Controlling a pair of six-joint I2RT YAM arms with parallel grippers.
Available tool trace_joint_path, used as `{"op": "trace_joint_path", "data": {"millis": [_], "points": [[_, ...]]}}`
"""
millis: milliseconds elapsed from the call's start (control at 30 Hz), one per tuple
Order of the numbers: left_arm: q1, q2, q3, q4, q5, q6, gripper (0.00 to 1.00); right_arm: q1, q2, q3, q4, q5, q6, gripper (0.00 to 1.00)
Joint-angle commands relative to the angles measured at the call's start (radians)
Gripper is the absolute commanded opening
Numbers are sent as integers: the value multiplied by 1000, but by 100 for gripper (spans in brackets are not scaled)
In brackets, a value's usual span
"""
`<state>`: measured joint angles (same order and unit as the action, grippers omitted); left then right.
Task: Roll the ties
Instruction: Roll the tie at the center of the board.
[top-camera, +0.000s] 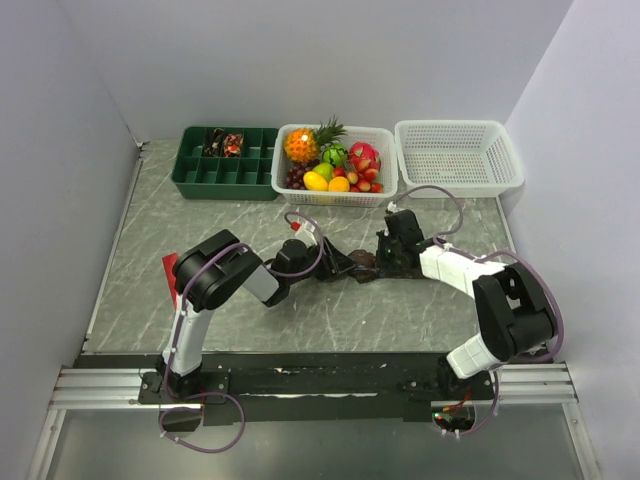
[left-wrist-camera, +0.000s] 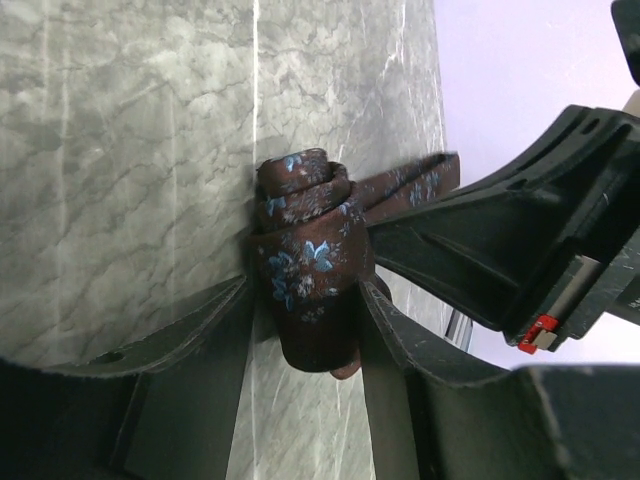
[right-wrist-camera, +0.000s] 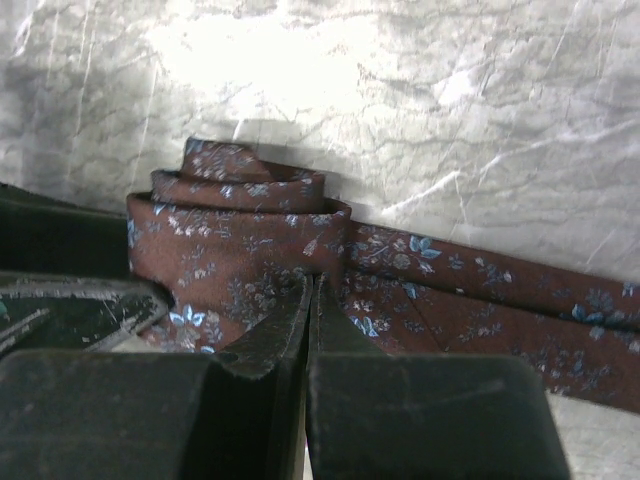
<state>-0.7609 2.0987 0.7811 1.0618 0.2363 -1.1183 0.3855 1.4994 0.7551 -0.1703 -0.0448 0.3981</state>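
Note:
A dark brown tie with small blue flowers lies mid-table, partly rolled into a coil (left-wrist-camera: 308, 255). My left gripper (left-wrist-camera: 305, 292) is shut on that coil, one finger against each side. The loose tail (right-wrist-camera: 480, 300) runs flat along the table away from the coil (right-wrist-camera: 240, 235). My right gripper (right-wrist-camera: 312, 282) is shut with nothing between its fingers, its tips resting on the fabric where the tail meets the coil. From above, the tie (top-camera: 362, 265) sits between the left gripper (top-camera: 338, 263) and the right gripper (top-camera: 384, 257).
A green compartment tray (top-camera: 200, 175) at the back left holds a few rolled ties (top-camera: 222, 145). A white basket of fruit (top-camera: 335, 192) stands beside it, and another white basket (top-camera: 458, 155) stands at the back right. A red object (top-camera: 169, 268) lies by the left arm.

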Motion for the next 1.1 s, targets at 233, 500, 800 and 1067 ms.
{"op": "trace_joint_path", "data": {"millis": [233,500,800,1067], "points": [[-37,-25,24,-52,-63,38,50,53,74,43,-63,43,-15,0],[-37,-167,-3,-161,-123,100,49,144,105,82,-54,17,7,0],[-43,-328,-60,-240,-166,158,49,190,140,131,2,-26,42,0],[-51,-413,-115,-241,-193,155,50,194,144,133,141,-101,74,0]]}}
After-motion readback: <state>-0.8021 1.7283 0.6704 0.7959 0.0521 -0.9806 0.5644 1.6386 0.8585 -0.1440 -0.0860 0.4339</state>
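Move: The rolled part of the tie lies about 2 cm left of my shut right fingertips, level in reach and about 1 cm lower; from my half-open left fingers it is some 3 cm to the right and 1 cm lower, level in reach. The flat tail's middle is about 6 cm right of my right hand, 1 cm nearer and 2 cm lower. The fruit basket stands about 23 cm ahead and 9 cm left of that hand. Keeping my right fingers shut at the crease where tail meets roll, I push the roll to the left, about 7 to 8 cm, easing slightly down and back late on while turning some 10 degrees counter-clockwise. My left hand first nudges right under a centimetre towards the roll, then backs about 4 cm left and lifts some 6 cm, fingers staying half open and tipping slightly upward. ##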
